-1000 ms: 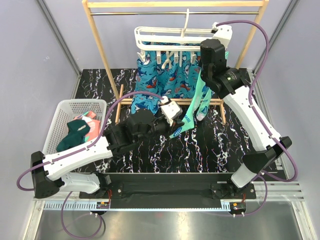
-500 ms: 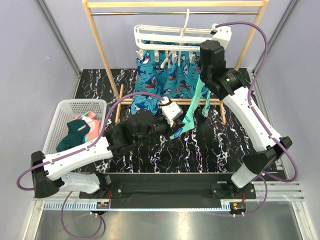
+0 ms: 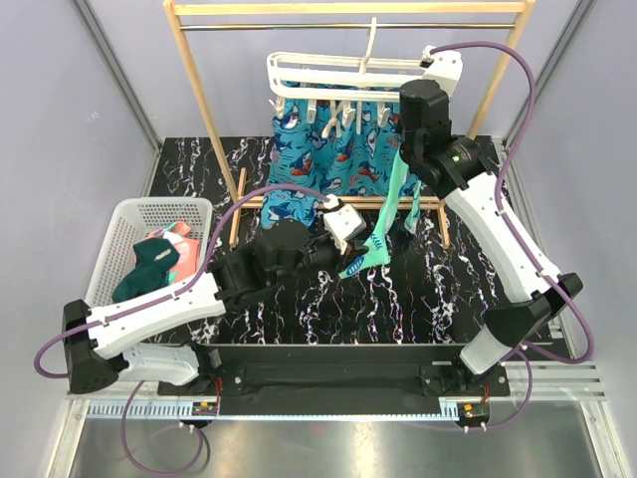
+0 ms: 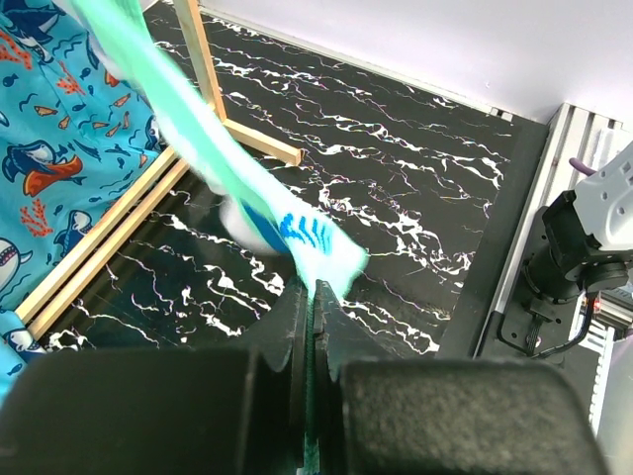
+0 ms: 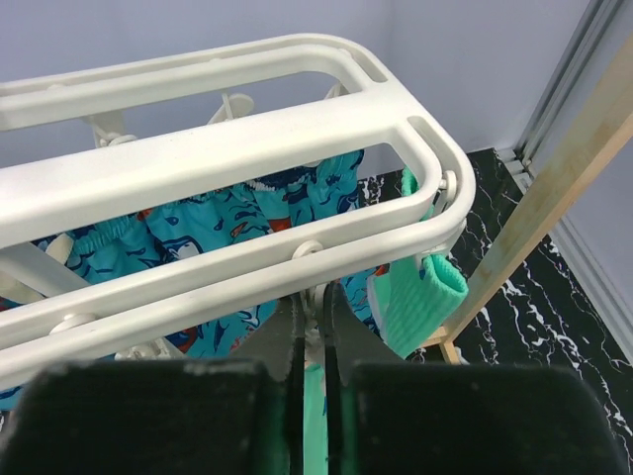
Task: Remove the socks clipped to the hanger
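The white hanger [image 3: 318, 72] hangs from the wooden rail, with blue shark-print shorts [image 3: 318, 159] clipped under it. A mint-green sock [image 3: 383, 214] stretches taut from a peg at the hanger's right end down to my left gripper [image 3: 346, 257]. In the left wrist view that gripper [image 4: 315, 307] is shut on the toe of this sock [image 4: 213, 158]. My right gripper [image 5: 315, 302] sits just under the hanger's rail [image 5: 247, 129], its jaws shut on the white peg holding the sock. A second mint-green sock [image 5: 420, 287] is clipped at the hanger's right corner.
The tall wooden rail stand [image 3: 199, 90] frames the hanger, and its base bars [image 4: 99, 237] lie on the black marbled table. A white mesh basket [image 3: 129, 209] at the left holds a dark teal sock [image 3: 147, 267] and a coral one [image 3: 177, 235].
My right gripper has closed on the peg under the hanger rail. The mint-green sock has drawn slightly straighter. My left gripper has stayed shut and nearly still.
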Action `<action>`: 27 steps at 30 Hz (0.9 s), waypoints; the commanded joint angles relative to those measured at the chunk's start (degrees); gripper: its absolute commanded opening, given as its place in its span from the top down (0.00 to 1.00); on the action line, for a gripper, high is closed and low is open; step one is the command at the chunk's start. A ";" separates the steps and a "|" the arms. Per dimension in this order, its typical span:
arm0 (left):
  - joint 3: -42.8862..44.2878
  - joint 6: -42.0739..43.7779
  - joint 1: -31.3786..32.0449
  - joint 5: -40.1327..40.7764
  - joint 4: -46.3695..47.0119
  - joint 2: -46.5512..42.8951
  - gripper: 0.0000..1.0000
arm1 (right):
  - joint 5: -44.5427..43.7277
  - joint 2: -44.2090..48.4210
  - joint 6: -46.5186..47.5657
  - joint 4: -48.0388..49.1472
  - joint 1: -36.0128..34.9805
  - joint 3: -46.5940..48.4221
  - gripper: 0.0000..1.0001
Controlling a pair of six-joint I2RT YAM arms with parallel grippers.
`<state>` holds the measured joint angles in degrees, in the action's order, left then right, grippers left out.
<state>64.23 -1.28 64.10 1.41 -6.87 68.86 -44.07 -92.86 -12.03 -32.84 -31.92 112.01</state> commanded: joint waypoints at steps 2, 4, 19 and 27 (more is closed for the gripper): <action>1.25 0.93 0.42 1.05 2.13 0.22 1.00 | -1.63 0.66 0.17 0.85 -0.07 2.43 1.00; 1.34 0.93 0.42 1.14 2.04 0.22 1.00 | -1.80 0.49 0.52 0.50 0.02 2.78 0.99; 0.90 2.16 0.77 2.63 2.39 0.31 1.00 | 1.44 5.57 -3.61 -7.50 0.02 -0.01 0.21; 0.90 1.72 1.21 5.36 2.04 3.12 1.00 | 12.07 25.23 -10.37 -7.50 0.02 -20.40 0.00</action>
<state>64.23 0.01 64.95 4.45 -7.62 70.30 -37.21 -76.69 -18.33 -40.69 -31.92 96.86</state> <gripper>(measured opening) 0.020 0.993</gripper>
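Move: The right fingers are shut on the white clip at the hanger's front right, with the second green sock about 5 cm ahead, 7 cm right and 10 cm below, and the blue shorts roughly 5 cm ahead, 15 cm left and 12 cm below. The left hand already pinches the toe end of the green sock stretched down from that clip; the clip lies some 25 cm ahead of the left hand, 12 cm right and 12 cm above. Right fingers open wide, releasing the clip, and draw back about 7 cm; left keeps pinching the sock. ##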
